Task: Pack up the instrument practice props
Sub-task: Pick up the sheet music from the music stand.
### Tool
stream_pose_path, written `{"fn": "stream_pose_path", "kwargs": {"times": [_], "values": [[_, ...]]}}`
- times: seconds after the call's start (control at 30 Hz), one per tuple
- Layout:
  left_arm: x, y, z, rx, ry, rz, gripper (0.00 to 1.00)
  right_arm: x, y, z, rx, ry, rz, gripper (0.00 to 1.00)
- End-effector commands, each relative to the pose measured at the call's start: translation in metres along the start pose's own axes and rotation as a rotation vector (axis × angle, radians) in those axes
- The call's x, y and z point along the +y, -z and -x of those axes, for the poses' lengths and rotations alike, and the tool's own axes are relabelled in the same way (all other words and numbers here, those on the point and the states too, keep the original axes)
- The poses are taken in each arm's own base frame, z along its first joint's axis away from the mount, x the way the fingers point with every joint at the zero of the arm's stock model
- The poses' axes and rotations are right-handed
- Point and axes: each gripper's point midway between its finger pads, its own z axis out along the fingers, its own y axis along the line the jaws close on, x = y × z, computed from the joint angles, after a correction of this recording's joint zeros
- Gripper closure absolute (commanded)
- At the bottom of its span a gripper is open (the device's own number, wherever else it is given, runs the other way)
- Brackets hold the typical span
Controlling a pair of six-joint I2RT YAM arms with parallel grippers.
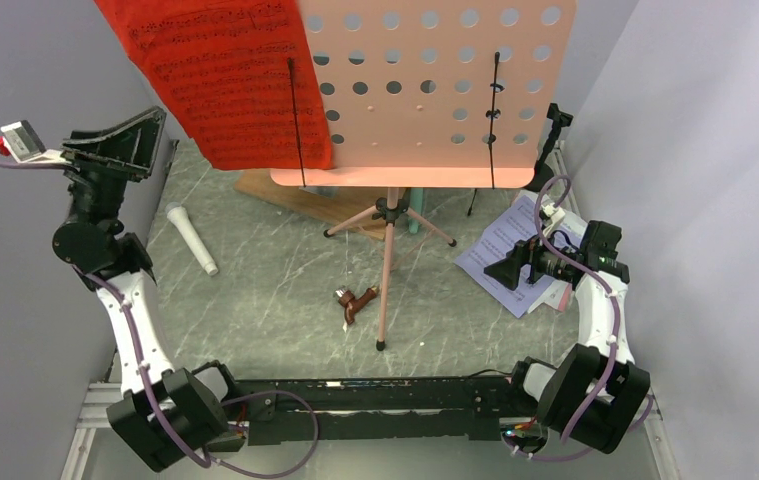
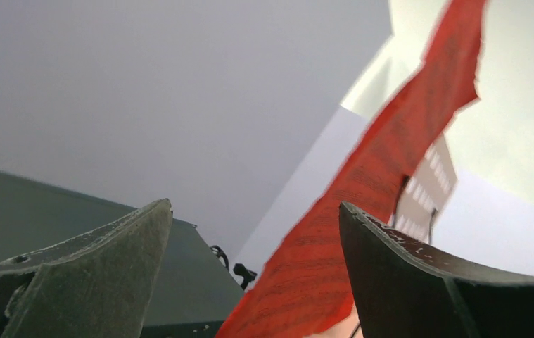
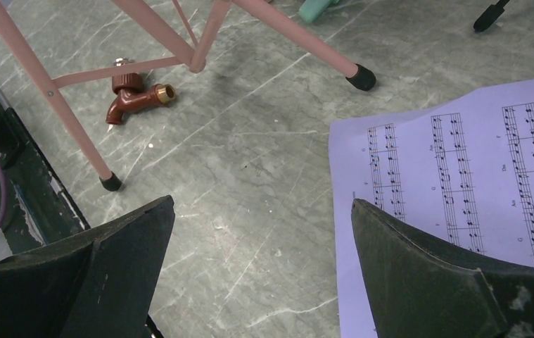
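The pink perforated music desk point(image 1: 425, 90) stands on its pink tripod legs point(image 1: 388, 250) at the back of the table. A red sheet-music page point(image 1: 220, 80) hangs over its left side. My left gripper point(image 1: 153, 142) is raised left of that page and open; in the left wrist view the red page point(image 2: 362, 211) shows beyond the empty left gripper point(image 2: 255, 211). A white microphone point(image 1: 192, 240) lies at the left. My right gripper point(image 1: 503, 268) hovers open at the left edge of the lavender sheet-music page point(image 1: 515, 250) point(image 3: 461, 155). A mint microphone point(image 3: 316, 8) lies behind the tripod.
A small brown piece point(image 1: 355, 300) point(image 3: 134, 102) lies beside the tripod's front leg point(image 3: 74, 120). A black mic mount point(image 1: 555, 125) stands at the back right near the wall. A wooden board point(image 1: 285, 190) lies under the desk. Grey walls close in both sides.
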Motion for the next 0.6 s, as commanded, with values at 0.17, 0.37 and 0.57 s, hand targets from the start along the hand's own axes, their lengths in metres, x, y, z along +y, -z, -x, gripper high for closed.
{"fn": "stream_pose_path", "kwargs": {"times": [0.17,0.37,0.57], "values": [[-0.062,-0.003,-0.026,0.273,-0.106,-0.247,0.10,0.002,0.000,0.016,-0.028,0.055,0.026,0.01],[-0.062,-0.009,-0.046,0.383,-0.116,-0.235,0.17,0.001,0.000,0.016,-0.027,0.054,0.023,0.01],[-0.057,-0.013,-0.054,0.416,-0.122,-0.210,0.37,0.000,-0.001,0.015,-0.024,0.050,0.023,0.01]]}}
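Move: The red sheet music's middle is roughly 10 cm to the left gripper's right, 8 cm ahead and 6 cm above; its free left edge is nearer. The stand's left black clip, holding that sheet, is some 20 cm right, 3 cm ahead and 2 cm up; the peach stand plate's middle is about 38 cm right, 8 cm ahead and 5 cm up. From the right gripper, the red sheet is around 50 cm left, 12 cm ahead and 43 cm above. Bring the left gripper about 7 cm to the right, towards the lower part of the red sheet's free left edge. Roll it on the way so its left side rises nearly 20 degrees, and swing the fingers some 15 degrees clockwise. Start closing the wide-open fingers late in the reach, leaving them well apart. ##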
